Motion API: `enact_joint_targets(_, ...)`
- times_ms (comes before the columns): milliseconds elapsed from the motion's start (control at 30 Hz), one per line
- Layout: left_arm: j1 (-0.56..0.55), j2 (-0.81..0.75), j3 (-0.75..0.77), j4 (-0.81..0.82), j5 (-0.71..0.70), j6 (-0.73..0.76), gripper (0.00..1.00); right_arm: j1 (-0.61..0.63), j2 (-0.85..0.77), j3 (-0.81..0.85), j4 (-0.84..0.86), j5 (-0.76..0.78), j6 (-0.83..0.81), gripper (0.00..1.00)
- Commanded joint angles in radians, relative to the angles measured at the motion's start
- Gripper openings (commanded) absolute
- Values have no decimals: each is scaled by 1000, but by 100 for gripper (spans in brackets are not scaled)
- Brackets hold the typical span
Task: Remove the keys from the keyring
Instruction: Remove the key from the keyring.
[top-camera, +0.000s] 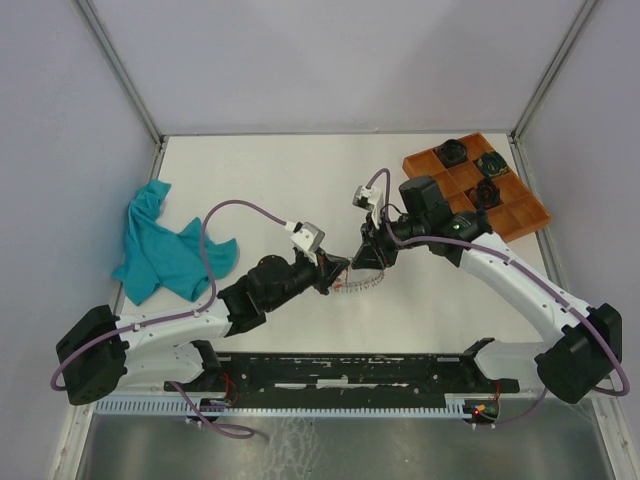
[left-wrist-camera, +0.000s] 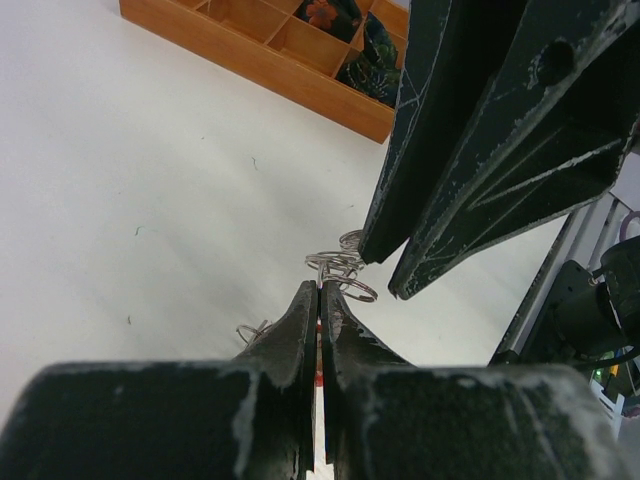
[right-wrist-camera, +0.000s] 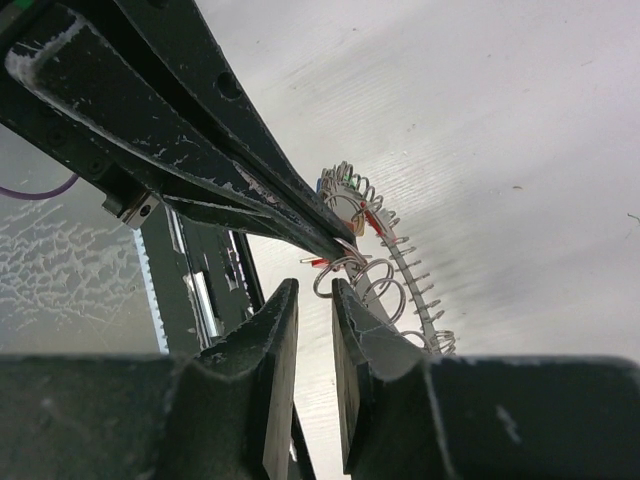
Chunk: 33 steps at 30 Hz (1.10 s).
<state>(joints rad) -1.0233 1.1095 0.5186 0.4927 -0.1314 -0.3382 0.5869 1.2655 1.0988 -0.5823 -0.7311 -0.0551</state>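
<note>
The keyring (top-camera: 362, 285), a coil of silver wire, is held up above the table between both grippers. My left gripper (top-camera: 335, 268) is shut on one of its wire loops (left-wrist-camera: 340, 265), and a bit of red shows between the jaws. In the right wrist view the keyring (right-wrist-camera: 411, 281) arcs away, with a row of short wire loops and bits of red along it. My right gripper (right-wrist-camera: 313, 290) stands open with a narrow gap. A wire loop touches its right fingertip, and nothing sits between the pads. The left gripper's fingers (right-wrist-camera: 300, 205) reach in just above.
An orange compartment tray (top-camera: 525, 210) with dark objects sits at the back right, also seen in the left wrist view (left-wrist-camera: 250, 65). A teal cloth (top-camera: 160, 245) lies crumpled at the left. The two grippers' fingertips are almost touching over the ring.
</note>
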Motion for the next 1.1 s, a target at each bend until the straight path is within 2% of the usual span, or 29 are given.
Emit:
enact_joint_targets(0,-4,-9,63,56,-31,-53,3,18,8,4,42,12,17,27)
enact_joint_targets(233,-5,-13,66,54,-24,-61,3,25,14,4,45,107,18,27)
enact_joint_targets(467,-8,-2,79,50,-14,-65,3,27,12,3,51,132,19,28)
enact_joint_targets(567,-9,0,81,50,-11,-67,3,28,11,4,53,123,19,19)
enact_joint_targets(667,-9,-6,77,49,-15,-68,3,29,6,6,49,100,6,2)
enact_joint_targets(700,-10,-10,73,50,-18,-70,3,29,2,8,46,93,-2,1)
enact_joint_targets(1067,-8,-91,12,45,-100,-122,3,25,-75,-15,75,64,-91,1)
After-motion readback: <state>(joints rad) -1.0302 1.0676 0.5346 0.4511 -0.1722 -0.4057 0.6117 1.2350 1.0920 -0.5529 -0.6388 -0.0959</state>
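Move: Just beyond the right fingertips, the small wire rings at the top of the keyring stand about 1 cm ahead, 1 cm left and 1 cm lower. The left hand already pinches them, their free loops lying about 1 cm ahead and 1 cm right of it. Under the right hand hangs the bristly large ring, its middle roughly 4 cm lower and 2 cm back; a red tag hangs about 3 cm left, 2 cm back and 3 cm down. Easing about 1 cm down and 1 cm forward onto the small wire rings beside the left fingertips, the right hand stops there and shuts its partly open fingers, pinching a wire loop. The left hand keeps its hold, nearly still throughout; at the very end both hands rise together by some 1.5 cm. ##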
